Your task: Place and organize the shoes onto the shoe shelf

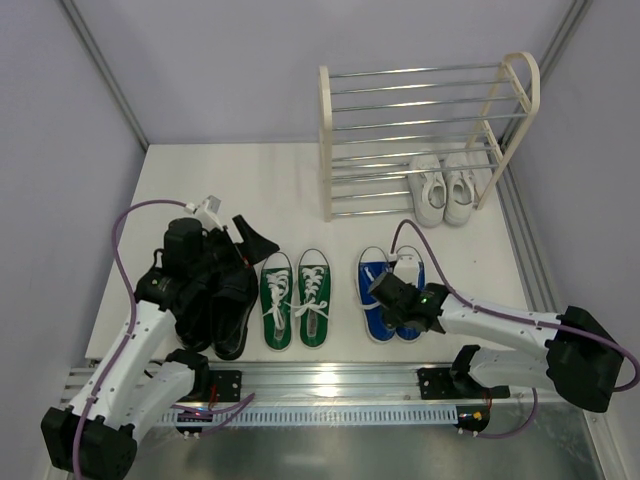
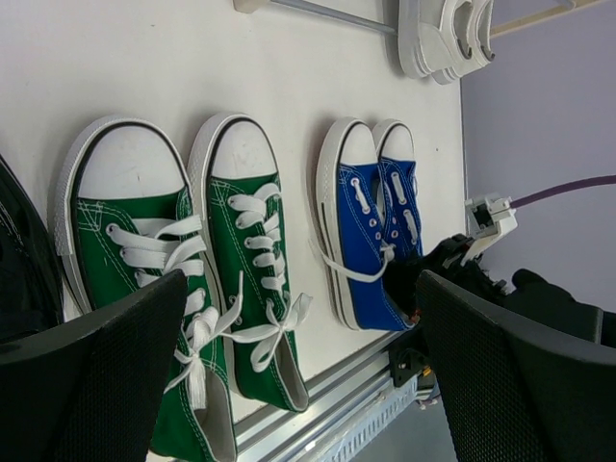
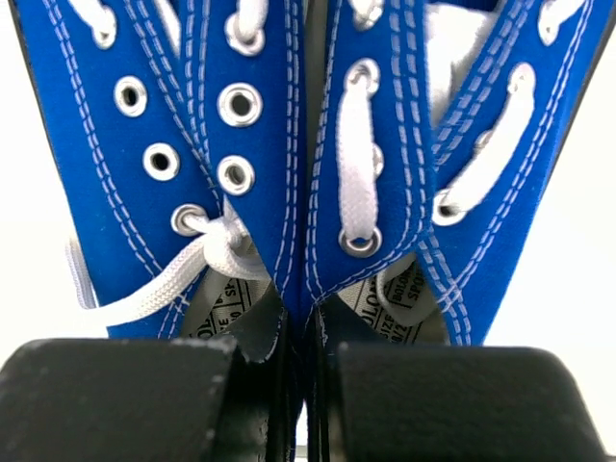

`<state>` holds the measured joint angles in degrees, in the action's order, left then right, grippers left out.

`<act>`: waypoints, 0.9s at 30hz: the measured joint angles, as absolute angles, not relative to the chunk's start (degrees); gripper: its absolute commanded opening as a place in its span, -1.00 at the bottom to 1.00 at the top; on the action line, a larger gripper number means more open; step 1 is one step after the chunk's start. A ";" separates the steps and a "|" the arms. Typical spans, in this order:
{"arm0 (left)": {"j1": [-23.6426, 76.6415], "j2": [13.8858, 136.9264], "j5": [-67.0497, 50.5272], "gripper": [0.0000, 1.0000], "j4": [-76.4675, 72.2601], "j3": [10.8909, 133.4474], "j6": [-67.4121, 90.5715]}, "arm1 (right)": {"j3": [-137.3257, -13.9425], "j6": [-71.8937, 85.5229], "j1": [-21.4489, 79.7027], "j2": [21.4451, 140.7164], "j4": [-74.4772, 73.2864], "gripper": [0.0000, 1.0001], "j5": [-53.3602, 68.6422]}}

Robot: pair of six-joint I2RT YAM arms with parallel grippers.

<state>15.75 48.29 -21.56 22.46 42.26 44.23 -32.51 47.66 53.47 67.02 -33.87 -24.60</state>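
The blue sneakers (image 1: 378, 290) stand side by side near the table's front. My right gripper (image 1: 398, 298) is shut on their two inner walls at the heel openings, pinching the pair together. In the right wrist view the blue sneakers (image 3: 250, 144) fill the frame, and the gripper (image 3: 308, 356) has one finger in each shoe. My left gripper (image 1: 228, 232) hangs open over the black leather shoes (image 1: 232, 315). In its own view the left gripper (image 2: 303, 289) holds nothing. The green sneakers (image 1: 296, 298) lie between the black and blue pairs. The white sneakers (image 1: 444, 188) sit on the lower tier of the shoe shelf (image 1: 326, 140).
The shelf stands at the back right, close to the right wall. An aluminium rail (image 1: 330, 380) runs along the near edge between the arm bases. The left wrist view shows the green sneakers (image 2: 241, 250), the blue sneakers (image 2: 371, 231) and the right arm (image 2: 462, 274).
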 measured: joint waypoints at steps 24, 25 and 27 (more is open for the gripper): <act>15.75 46.50 -21.39 0.99 23.68 42.02 44.18 | -46.54 19.97 39.18 75.46 -22.65 -0.92 -24.71; 15.75 46.37 -21.34 1.00 23.88 42.02 44.14 | -47.72 19.07 38.13 77.34 -21.82 -0.92 -24.45; 15.75 46.11 -21.15 1.00 24.16 42.02 44.03 | -50.63 16.88 36.16 81.82 -19.79 -0.92 -23.92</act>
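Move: On the shelf's bottom tier, about 28 cm ahead of the right hand, 2 cm left and slightly above it, is the free stretch for the blue shoes it already pinches. The white shoes stand about 14 cm to the right of that stretch; the shelf's left front foot is some 23 cm ahead and 15 cm left of the hand. The green shoes lie roughly 22 cm left, 3 cm ahead. From the left hand, the free stretch lies some 21 cm ahead, 31 cm right and well below. Lifting the blue pair off the table by its pinched inner sides, the right hand rises about 7 cm, then sweeps forward some 15 cm towards the free stretch beside the white shoes, sinking slightly at the end. Its wrist tips up about 15 degrees and turns slightly counter-clockwise; the fingers keep both shoes together. ##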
